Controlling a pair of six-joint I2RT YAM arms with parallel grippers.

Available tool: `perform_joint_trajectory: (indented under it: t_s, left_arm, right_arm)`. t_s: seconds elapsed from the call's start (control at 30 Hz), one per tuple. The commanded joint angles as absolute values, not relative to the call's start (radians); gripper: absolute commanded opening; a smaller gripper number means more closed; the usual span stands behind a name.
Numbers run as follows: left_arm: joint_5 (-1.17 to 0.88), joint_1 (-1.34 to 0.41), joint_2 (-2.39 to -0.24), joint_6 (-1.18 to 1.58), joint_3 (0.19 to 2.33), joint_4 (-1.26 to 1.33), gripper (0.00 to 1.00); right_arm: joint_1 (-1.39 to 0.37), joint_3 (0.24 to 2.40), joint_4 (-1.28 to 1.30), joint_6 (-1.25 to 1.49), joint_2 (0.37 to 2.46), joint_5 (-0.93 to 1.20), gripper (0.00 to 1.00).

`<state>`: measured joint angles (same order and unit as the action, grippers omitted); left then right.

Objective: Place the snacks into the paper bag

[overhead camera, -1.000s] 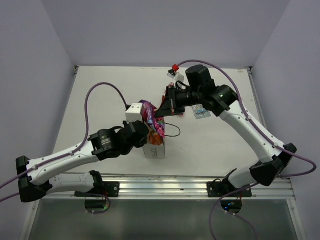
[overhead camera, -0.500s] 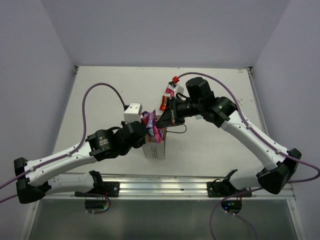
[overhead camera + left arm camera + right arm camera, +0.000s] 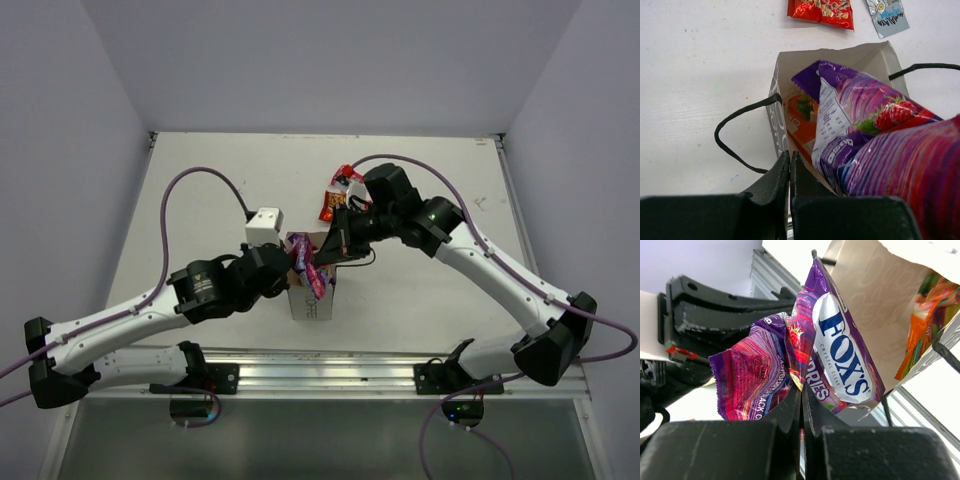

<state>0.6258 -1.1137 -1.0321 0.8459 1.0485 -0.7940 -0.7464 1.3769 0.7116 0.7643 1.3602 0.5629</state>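
The white paper bag (image 3: 313, 303) stands upright in the middle of the table. My left gripper (image 3: 292, 270) is shut on its near wall (image 3: 781, 112), just by the rim. My right gripper (image 3: 323, 254) is shut on the pink multicolour snack packet (image 3: 840, 355) and holds it in the bag's mouth (image 3: 840, 52), partly inside. An orange packet (image 3: 801, 117) lies deeper in the bag. On the table beyond the bag lie a red-orange packet (image 3: 821, 7) and a pale blue packet (image 3: 885, 16).
The bag's black loop handles (image 3: 735, 122) droop to either side. The red-orange packet (image 3: 328, 205) sits just behind the bag, under the right arm. A white camera block (image 3: 265, 224) rides on the left wrist. Purple cables arc over both arms.
My right gripper has come down with the pink multicolour packet, from above the bag into its mouth. The left gripper has kept its hold on the bag.
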Motion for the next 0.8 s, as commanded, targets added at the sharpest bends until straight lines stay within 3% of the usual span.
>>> perform_joint_trajectory:
  t_s: [0.0,0.1,0.23,0.53,0.6,0.63,0.77]
  left_arm:
    - [0.629,-1.115,-1.006,0.850,1.037,-0.798,0.00]
    - [0.627,-1.115,-1.000,0.848,1.035,-0.798,0.00]
    - [0.627,-1.115,-0.994,0.844,1.034,-0.798,0.00]
    - [0.629,-1.115,-0.997,0.815,1.042,-0.776,0.00]
    - [0.623,-1.115,-0.999,0.808,1.042,-0.772,0.00]
    - [0.623,-1.117,-0.999,0.807,1.040,-0.769,0.00]
    - [0.614,-1.115,-0.994,0.792,1.039,-0.765,0.00]
  right_arm:
    - [-0.750,1.474,0.762,0.724,1.387,0.502,0.00]
    - [-0.750,1.526,0.799,0.696,1.422,0.437,0.02]
    - [-0.750,1.653,0.833,0.673,1.473,0.400,0.28]
    - [-0.750,1.851,0.977,0.635,1.508,0.342,0.37]
    - [-0.750,1.916,1.023,0.612,1.508,0.313,0.43]
    - [-0.747,1.984,1.041,0.579,1.517,0.269,0.50]
    - [-0.681,2.031,1.085,0.503,1.574,0.187,0.59]
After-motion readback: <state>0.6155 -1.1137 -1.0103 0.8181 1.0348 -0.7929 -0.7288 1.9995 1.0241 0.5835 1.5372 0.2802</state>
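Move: My right hand holds the purple snack packet over the paper bag's mouth. The bag's middle is roughly 3 cm ahead, 2 cm to its left and 15 cm below. On the table, some 27 cm below it, the red packet lies about 28 cm ahead and 7 cm right, the silver packet about 26 cm ahead and 22 cm right. From my left hand, at the bag's left rim, the bag's middle is about 3 cm ahead, 5 cm right and 11 cm down. I open my right fingers past halfway and let the purple packet go into the bag, the hand first sliding forward about 5 cm almost level. Then I lift it clear some 10 cm, up and away from the bag, rolling the wrist about 20 degrees. My left hand stays put, shut fingers still pinching the bag's left rim. ##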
